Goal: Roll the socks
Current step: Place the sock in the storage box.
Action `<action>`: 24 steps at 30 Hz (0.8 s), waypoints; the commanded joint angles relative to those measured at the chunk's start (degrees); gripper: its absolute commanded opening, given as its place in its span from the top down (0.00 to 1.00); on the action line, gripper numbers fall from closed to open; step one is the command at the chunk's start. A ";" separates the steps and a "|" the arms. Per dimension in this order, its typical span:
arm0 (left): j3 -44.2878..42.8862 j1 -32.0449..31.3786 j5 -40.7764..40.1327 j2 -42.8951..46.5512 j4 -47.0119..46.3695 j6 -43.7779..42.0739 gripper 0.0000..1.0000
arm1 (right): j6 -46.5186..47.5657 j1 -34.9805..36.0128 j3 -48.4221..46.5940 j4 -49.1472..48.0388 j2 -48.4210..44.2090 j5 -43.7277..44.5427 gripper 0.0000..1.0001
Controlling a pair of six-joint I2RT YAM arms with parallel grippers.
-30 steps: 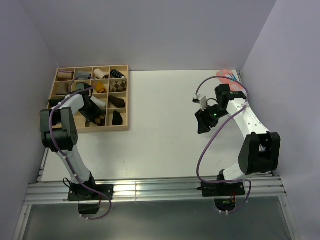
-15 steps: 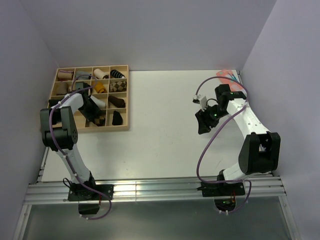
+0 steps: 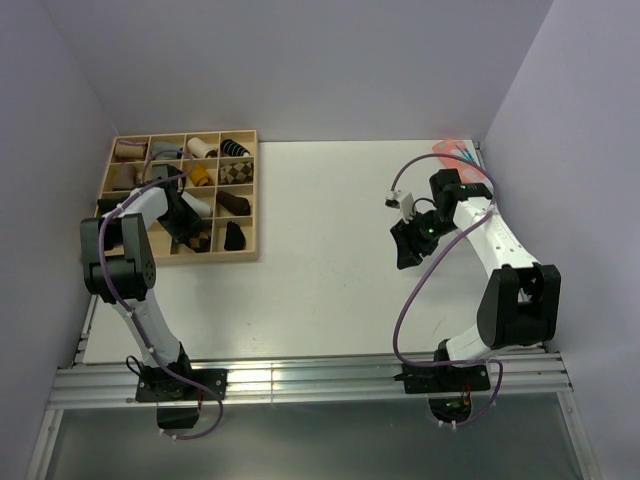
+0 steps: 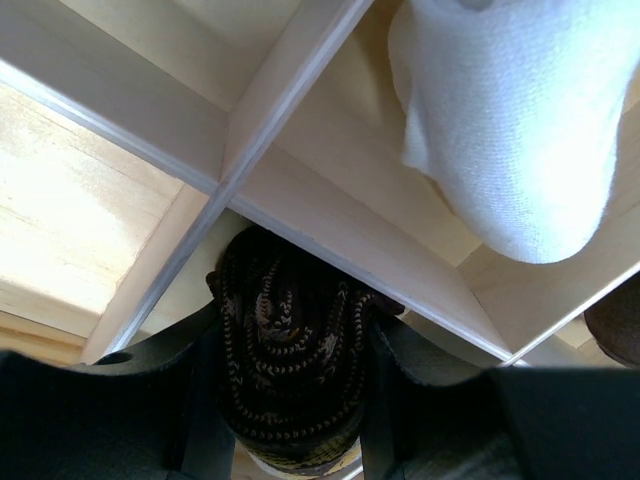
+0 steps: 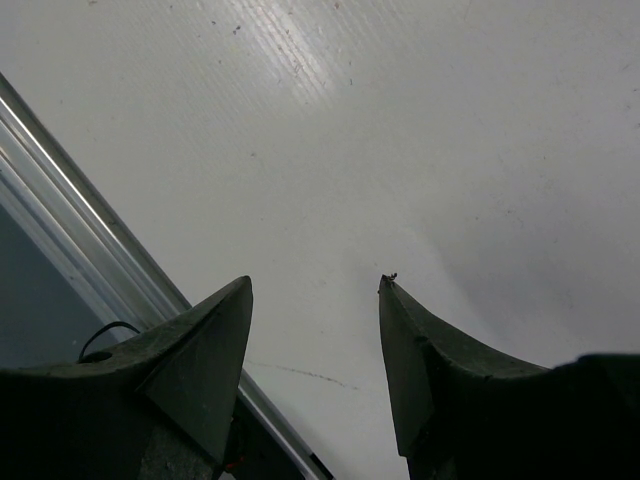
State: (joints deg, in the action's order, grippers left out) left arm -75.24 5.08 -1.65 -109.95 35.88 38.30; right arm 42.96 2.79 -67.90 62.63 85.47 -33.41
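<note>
The socks (image 4: 288, 372), a dark brown roll with a tan pattern, sit squeezed between the two black fingers of my left gripper (image 4: 290, 335), which is shut on them. The roll hangs low over a front compartment of the wooden divided tray (image 3: 254, 205), just under a divider wall (image 4: 330, 235). From the top view, my left gripper (image 3: 188, 230) reaches into the tray's front row, and a patch of argyle (image 3: 202, 241) shows beside it. My right gripper (image 3: 405, 252) stands open over bare table (image 5: 420, 150), nothing between its fingers (image 5: 205, 350).
Rolled socks of other colours fill several tray compartments; a white one (image 4: 510, 130) lies in the cell next to my left gripper. A flat pink-red sheet or bag lies at the table's far right corner. The table's metal front rail (image 5: 90, 210) runs close by the right gripper.
</note>
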 commanded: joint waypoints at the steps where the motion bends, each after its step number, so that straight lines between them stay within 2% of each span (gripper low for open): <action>1: 0.62 -1.30 0.08 0.00 5.78 1.42 0.58 | 0.72 -0.41 -0.66 0.65 -0.22 -0.08 0.39; 10: 0.36 -1.22 -1.33 1.58 6.22 1.69 0.51 | 0.90 -0.33 -0.04 0.56 -0.83 0.27 0.39; 11: 0.19 -1.21 -1.60 2.10 6.40 1.86 0.41 | 0.90 -0.33 -0.04 0.56 -0.83 0.27 0.39; 19: -2.45 -1.21 -3.01 3.34 8.15 2.30 0.39 | 0.90 -0.41 -0.22 0.56 -0.92 0.19 0.39; 20: -2.71 -1.21 -3.01 3.86 8.24 2.21 0.35 | 0.90 -0.41 -0.30 0.56 -0.92 0.10 0.39; 24: -4.38 -1.21 -3.54 4.83 9.47 1.95 0.33 | 0.90 -0.41 -0.57 0.82 -0.48 0.10 0.39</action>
State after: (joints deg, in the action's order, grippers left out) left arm -76.71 4.19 -3.99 -108.86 42.44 40.05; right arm 43.16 2.74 -67.90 62.65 85.47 -33.41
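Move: The rolled sock is already in the storage box between the left fingers, its middle about 1 cm to the right of the hand point and level with it. Around the left hand, the white sock lies some 8 cm ahead and 2 cm right, the dark brown sock 8 cm ahead and 10 cm right, and the black sock straight right by 11 cm, all at about its height. From the right hand, the rolled sock is roughly 52 cm left, 13 cm ahead and 10 cm lower. The left fingers open partway to ease their squeeze on the rolled sock, backing about 2 cm and rising slightly. ##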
